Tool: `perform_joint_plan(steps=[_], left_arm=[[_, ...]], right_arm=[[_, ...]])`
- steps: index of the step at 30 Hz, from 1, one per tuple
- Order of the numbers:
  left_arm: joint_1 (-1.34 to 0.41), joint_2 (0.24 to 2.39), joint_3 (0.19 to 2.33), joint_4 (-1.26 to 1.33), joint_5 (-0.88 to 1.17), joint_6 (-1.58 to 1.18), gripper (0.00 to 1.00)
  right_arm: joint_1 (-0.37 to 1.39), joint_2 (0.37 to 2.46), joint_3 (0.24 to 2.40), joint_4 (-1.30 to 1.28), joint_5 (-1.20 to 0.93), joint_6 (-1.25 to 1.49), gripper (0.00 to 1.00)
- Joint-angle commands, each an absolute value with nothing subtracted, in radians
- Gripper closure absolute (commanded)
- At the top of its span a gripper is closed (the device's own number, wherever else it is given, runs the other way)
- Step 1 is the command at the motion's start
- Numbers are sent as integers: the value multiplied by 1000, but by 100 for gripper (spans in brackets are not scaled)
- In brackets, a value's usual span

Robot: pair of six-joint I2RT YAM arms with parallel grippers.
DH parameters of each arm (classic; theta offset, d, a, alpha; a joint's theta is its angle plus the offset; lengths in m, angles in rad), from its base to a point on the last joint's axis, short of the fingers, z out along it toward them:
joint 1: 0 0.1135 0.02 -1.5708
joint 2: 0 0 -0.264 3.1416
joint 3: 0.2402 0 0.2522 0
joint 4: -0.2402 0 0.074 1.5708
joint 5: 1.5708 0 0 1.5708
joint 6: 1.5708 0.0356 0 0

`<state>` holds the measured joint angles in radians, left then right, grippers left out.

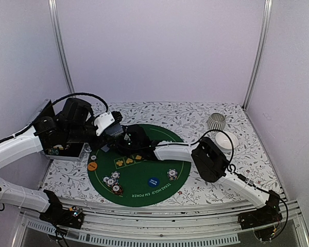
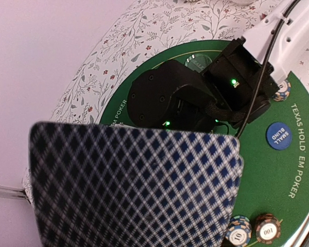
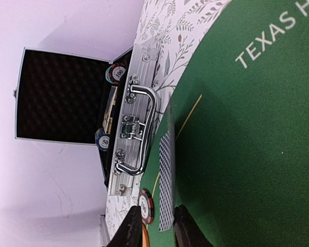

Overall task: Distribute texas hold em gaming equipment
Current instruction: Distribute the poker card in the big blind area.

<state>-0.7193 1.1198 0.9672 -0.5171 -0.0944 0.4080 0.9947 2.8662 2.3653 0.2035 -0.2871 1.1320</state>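
Note:
My left gripper (image 1: 111,128) is shut on a deck of grey-blue-backed playing cards (image 2: 134,185), held above the left part of the green mat (image 1: 144,193); the deck hides its fingers in the left wrist view. My right gripper (image 1: 118,144) is low over the mat's left side, jaws a little apart. A single card (image 3: 166,175) stands edge-on between the fingers (image 3: 188,232), close to the right one. A red-black chip (image 3: 148,206) lies just beyond the fingertips. Striped chips (image 1: 113,182) are stacked near the mat's front, with one more stack (image 1: 172,174) to the right. The blue button (image 1: 153,181) and the orange button (image 1: 92,166) lie flat.
An open aluminium case (image 3: 131,123) with chips inside stands at the mat's left edge, right in front of my right gripper. A ribbed grey cup (image 1: 216,121) and a white bowl (image 1: 226,140) sit at the back right. My right forearm (image 1: 175,152) crosses the mat.

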Motion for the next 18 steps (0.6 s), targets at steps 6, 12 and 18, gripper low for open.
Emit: perform_joint_plan(steps=[6, 12, 18], left_arm=[[-708, 1100, 974, -515, -91, 416, 59], [-706, 1100, 980, -516, -92, 417, 59], [-707, 1094, 994, -521, -79, 421, 59]], right_arm=[[992, 2778, 2345, 204, -240, 1008, 58], [984, 2633, 2240, 162, -221, 849, 14], [957, 2465, 2103, 81, -199, 668, 1]])
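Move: The poker card lies nearly flat between the right gripper's already parting fingertips, its middle about 4 cm to the left of the hand and 1 cm below. The big blind disc is about 8 cm left and 9 cm back of the hand, and the small chip 8 cm left and 5 cm back, both roughly 2 cm below. From the left hand, which holds the deck, the card is about 8 cm ahead, 3 cm left and 19 cm below. Let the right fingers go on opening to full width around the card's near edge, with the hand almost still at first. Then lift it clear, faster and faster, some 6 cm up and about 3 cm to the right, away from the card, rolling the wrist roughly 15 degrees so that its forward side rises. Keep the left gripper still on the deck. ##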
